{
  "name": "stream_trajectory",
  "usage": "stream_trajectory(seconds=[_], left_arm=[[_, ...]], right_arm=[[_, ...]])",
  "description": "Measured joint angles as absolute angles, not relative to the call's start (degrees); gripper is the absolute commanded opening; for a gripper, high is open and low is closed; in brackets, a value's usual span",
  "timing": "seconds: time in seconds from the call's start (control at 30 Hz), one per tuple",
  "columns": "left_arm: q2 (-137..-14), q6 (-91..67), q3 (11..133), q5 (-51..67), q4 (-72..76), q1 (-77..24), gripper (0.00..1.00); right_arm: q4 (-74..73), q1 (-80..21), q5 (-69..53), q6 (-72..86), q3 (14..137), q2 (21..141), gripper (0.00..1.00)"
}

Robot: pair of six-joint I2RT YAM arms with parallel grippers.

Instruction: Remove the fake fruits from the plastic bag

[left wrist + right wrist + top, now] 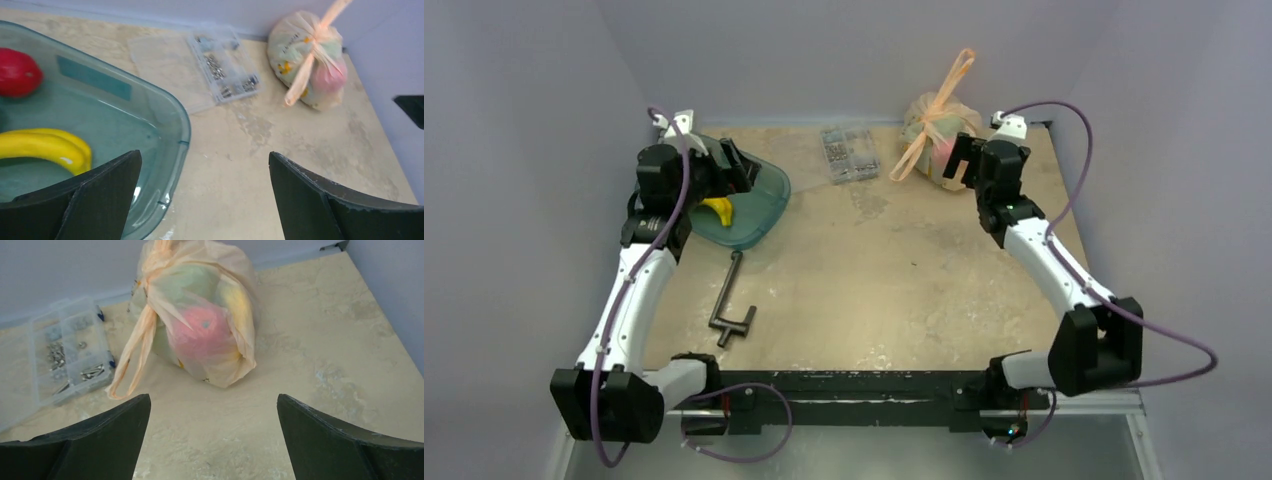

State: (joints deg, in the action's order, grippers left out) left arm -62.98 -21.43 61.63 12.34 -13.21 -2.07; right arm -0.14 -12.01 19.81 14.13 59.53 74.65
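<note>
The pale-orange plastic bag sits knotted at the table's far right, its loop handles sticking up and trailing left. Through it I see a red fruit and a green one. The bag also shows in the left wrist view. My right gripper is open and empty, just in front of the bag, not touching it; in the top view it is beside the bag. My left gripper is open and empty over the rim of the teal tray, which holds a yellow banana and a red apple.
A clear box of small metal parts lies at the back middle, left of the bag; it also shows in the right wrist view. A grey metal clamp lies near the front left. Walls enclose the table at back and sides.
</note>
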Motion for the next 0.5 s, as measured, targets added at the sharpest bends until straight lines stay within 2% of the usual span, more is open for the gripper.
stream_trajectory(seconds=[0.17,0.33,0.5], left_arm=[[-65.4,-21.7,61.1,21.4,-10.6,-2.1,1.00],[-65.0,-21.8,61.2,25.1,-7.8,-2.2,1.00],[-66.2,-21.9,61.3,27.2,-7.3,-3.6,1.00]], right_arm=[[1.0,-12.1,20.3,15.2,61.3,84.4,0.99],[3.6,-12.1,20.0,15.4,65.0,90.1,0.99],[6.7,-12.1,19.9,15.4,74.1,98.4,0.99]])
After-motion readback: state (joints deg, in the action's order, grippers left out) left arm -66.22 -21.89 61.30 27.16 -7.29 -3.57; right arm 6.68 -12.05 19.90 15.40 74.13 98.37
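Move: The knotted plastic bag stands about 17 cm straight ahead of the right hand, its middle some 16 cm lower. One handle loop droops from the bag on its left side, about 11 cm to the hand's left, 10 cm ahead and 19 cm below. The clear parts box lies roughly 24 cm left, 14 cm ahead and 24 cm down. From the left hand the bag is some 42 cm right, 24 cm ahead and 21 cm below. The right hand heads for the plastic bag with fingers wide open, about 10 cm forward and picking up speed; it first dips some 6 cm, then climbs back about 2, the wrist tipping down slightly and levelling again. The open left hand shifts about 5 cm right above the green tub, swinging some 15 degrees clockwise to face the bag. ##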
